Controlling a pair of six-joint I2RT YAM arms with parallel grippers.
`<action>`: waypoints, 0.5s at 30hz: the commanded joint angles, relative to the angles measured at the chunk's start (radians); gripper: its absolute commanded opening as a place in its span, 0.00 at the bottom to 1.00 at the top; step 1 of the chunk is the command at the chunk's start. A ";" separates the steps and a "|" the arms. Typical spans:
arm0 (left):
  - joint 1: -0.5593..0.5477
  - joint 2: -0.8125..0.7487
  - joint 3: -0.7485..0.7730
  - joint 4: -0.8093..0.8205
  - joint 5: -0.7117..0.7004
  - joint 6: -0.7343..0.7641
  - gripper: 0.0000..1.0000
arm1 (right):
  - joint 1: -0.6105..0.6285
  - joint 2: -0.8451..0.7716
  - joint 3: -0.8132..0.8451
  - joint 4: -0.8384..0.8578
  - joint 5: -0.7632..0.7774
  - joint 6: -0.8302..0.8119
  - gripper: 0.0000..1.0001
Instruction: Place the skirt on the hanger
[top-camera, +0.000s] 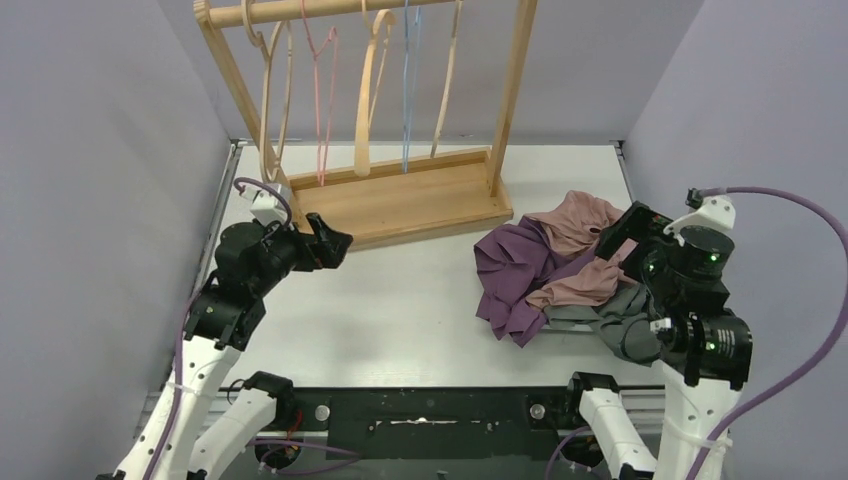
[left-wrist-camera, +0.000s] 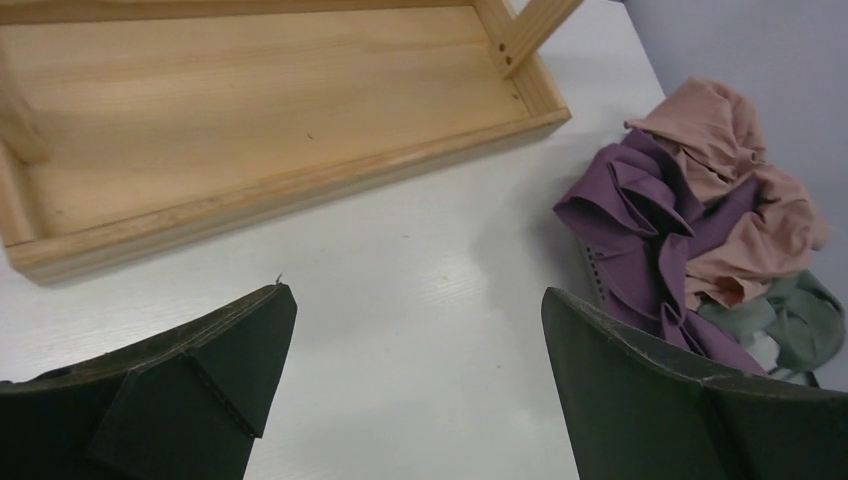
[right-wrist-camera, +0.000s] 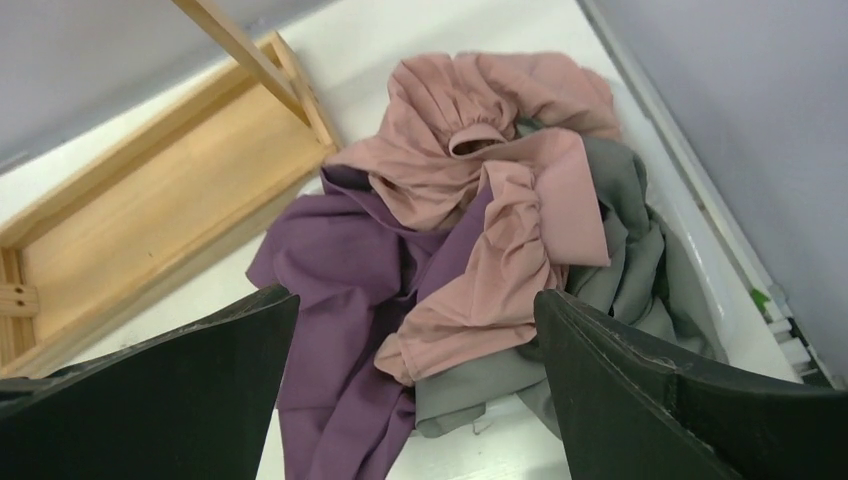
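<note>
Three crumpled garments lie in one heap at the right of the table: a purple one (top-camera: 515, 270) (right-wrist-camera: 340, 260), a pink one (top-camera: 580, 215) (right-wrist-camera: 500, 170) with a gathered band, and a grey one (top-camera: 625, 320) (right-wrist-camera: 640, 250). I cannot tell which is the skirt. Several hangers hang on the wooden rack at the back, among them a wooden hanger (top-camera: 370, 90), a pink one (top-camera: 320, 100) and a blue one (top-camera: 406, 90). My right gripper (top-camera: 618, 235) (right-wrist-camera: 415, 295) hovers open over the heap's right side, holding nothing. My left gripper (top-camera: 333, 243) (left-wrist-camera: 415, 295) is open over bare table beside the rack's base.
The rack's tray-like wooden base (top-camera: 400, 205) (left-wrist-camera: 250, 100) sits at the back middle, its uprights rising at either end. Grey walls close in left, right and behind. A white rail (right-wrist-camera: 700, 200) runs along the table's right edge, close to the heap.
</note>
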 joint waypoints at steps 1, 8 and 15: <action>-0.012 -0.005 -0.077 0.164 0.157 -0.083 0.97 | 0.010 0.094 -0.067 -0.019 -0.007 0.039 0.92; -0.015 0.018 -0.190 0.298 0.208 -0.214 0.97 | 0.009 0.266 -0.164 0.082 0.141 0.088 0.90; -0.013 0.053 -0.221 0.345 0.160 -0.219 0.97 | 0.009 0.449 -0.194 0.277 0.262 0.009 0.90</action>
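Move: The pink skirt on top of the pile lies about 10 cm ahead of the open right hand, some 4 cm to its right and 21 cm below. From that hand, the purple skirt is roughly 6 cm ahead, 9 cm left; the grey skirt is about level, 8 cm right; the rack base's right end is some 20 cm ahead, 12 cm left; all lie 22–27 cm down. From the left hand, the pink skirt is about 53 cm right, 4 cm ahead and 15 cm below. The open right hand heads for the pink skirt, dropping fast by some 15 cm while reaching about 7 cm forward and, late on, drifting right; its wrist tips down nearly 30 degrees. The left hand, also open, sinks about 6 cm and shifts 4 cm right over the bare table before the rack, its left side rolling down slightly. Neither hand shows a touch yet. ##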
